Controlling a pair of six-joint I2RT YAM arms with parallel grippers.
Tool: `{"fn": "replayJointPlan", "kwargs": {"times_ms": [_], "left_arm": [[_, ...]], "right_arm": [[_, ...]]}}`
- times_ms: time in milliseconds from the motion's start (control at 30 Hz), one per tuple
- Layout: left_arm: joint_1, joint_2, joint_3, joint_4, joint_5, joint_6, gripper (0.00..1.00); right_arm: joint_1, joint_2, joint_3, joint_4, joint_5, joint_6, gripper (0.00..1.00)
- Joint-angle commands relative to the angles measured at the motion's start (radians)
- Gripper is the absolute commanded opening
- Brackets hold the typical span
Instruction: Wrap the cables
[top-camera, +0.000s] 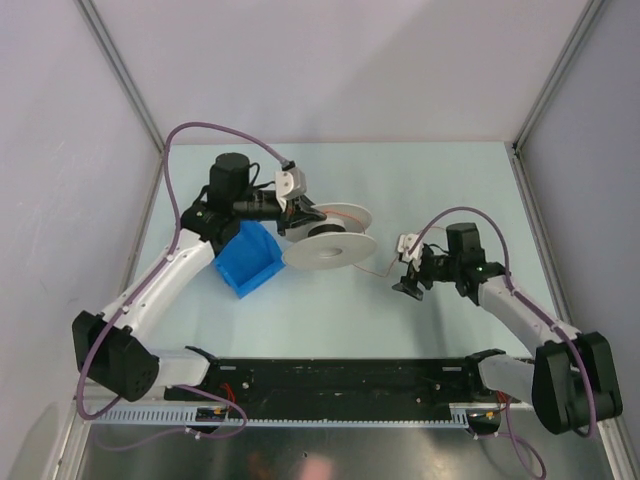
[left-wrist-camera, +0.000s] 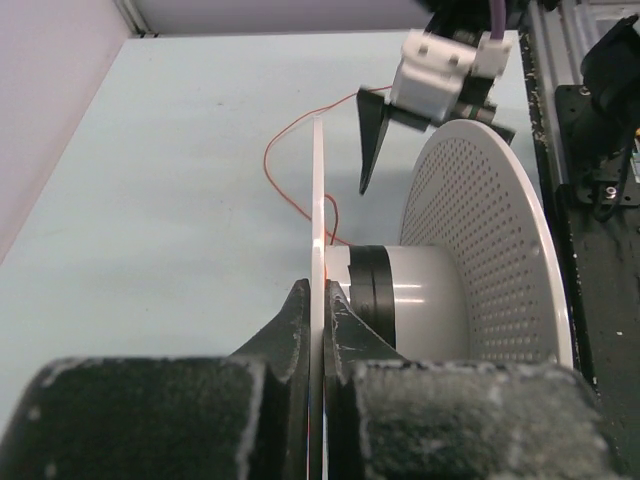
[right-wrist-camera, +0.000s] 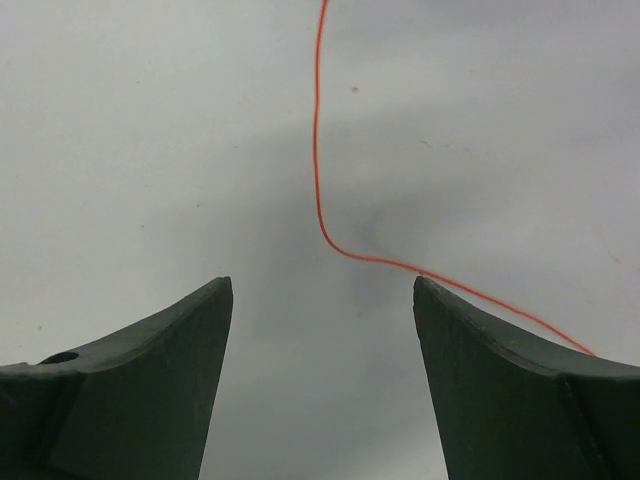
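A grey-white spool (top-camera: 330, 250) hangs in the air above mid-table, and my left gripper (top-camera: 300, 215) is shut on it. In the left wrist view the jaws (left-wrist-camera: 320, 287) pinch the thin edge of one flange (left-wrist-camera: 318, 200). The grey hub (left-wrist-camera: 430, 300) and the perforated far flange (left-wrist-camera: 490, 240) lie to its right. The cable, a thread-thin reddish wire (left-wrist-camera: 268, 160), loops over the table from the hub. It trails toward my right gripper (top-camera: 408, 283), which hangs open just above the table. In the right wrist view the wire (right-wrist-camera: 318, 150) bends past the right fingertip (right-wrist-camera: 440, 320), outside the open jaws (right-wrist-camera: 322, 287).
A blue open box (top-camera: 250, 258) stands to the spool's left, under the left arm. A black rail (top-camera: 330, 375) runs along the near edge between the arm bases. Walls close the table at the left, back and right.
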Motion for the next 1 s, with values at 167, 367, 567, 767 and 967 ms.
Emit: {"fn": "replayJointPlan", "kwargs": {"times_ms": [167, 367, 567, 767, 967], "left_arm": [[0.006, -0.087, 0.051, 0.052, 0.115, 0.026, 0.0], [0.007, -0.109, 0.063, 0.051, 0.132, 0.028, 0.0], [0.013, -0.147, 0.062, 0.052, 0.146, 0.025, 0.0], [0.016, -0.21, 0.006, 0.052, 0.131, 0.089, 0.0], [0.017, -0.218, -0.002, 0.053, 0.135, 0.105, 0.0]], "right_arm": [[0.132, 0.196, -0.005, 0.283, -0.044, -0.129, 0.75], [0.184, 0.274, -0.005, 0.331, -0.026, -0.256, 0.56], [0.178, 0.313, -0.001, 0.347, 0.022, -0.308, 0.06], [0.075, 0.293, 0.0, 0.285, 0.05, -0.364, 0.0], [0.0, 0.261, 0.0, 0.204, 0.052, -0.415, 0.0]]}}
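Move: The red cable running down from the spool lies some 6 cm to the left of the open right hand, about 2 cm ahead and 5 cm lower. The spool's middle is about 13 cm left of that hand, 2 cm back and 16 cm above. The left hand already grips the spool's far flange; from it the same stretch of cable is roughly 14 cm right, level ahead and 24 cm below, and the blue bin about 17 cm left, 8 cm ahead and 27 cm below. Leftward and down, the right hand sweeps about 6 cm under the spool to the red cable, swinging counter-clockwise, and shuts its fingers on it; then, keeping the pinch, it moves forward and back to the right, some 4 cm each, rolling. Meanwhile the left hand keeps its grip on the flange and draws the spool up and back about 5 cm each way, tilting slightly. ##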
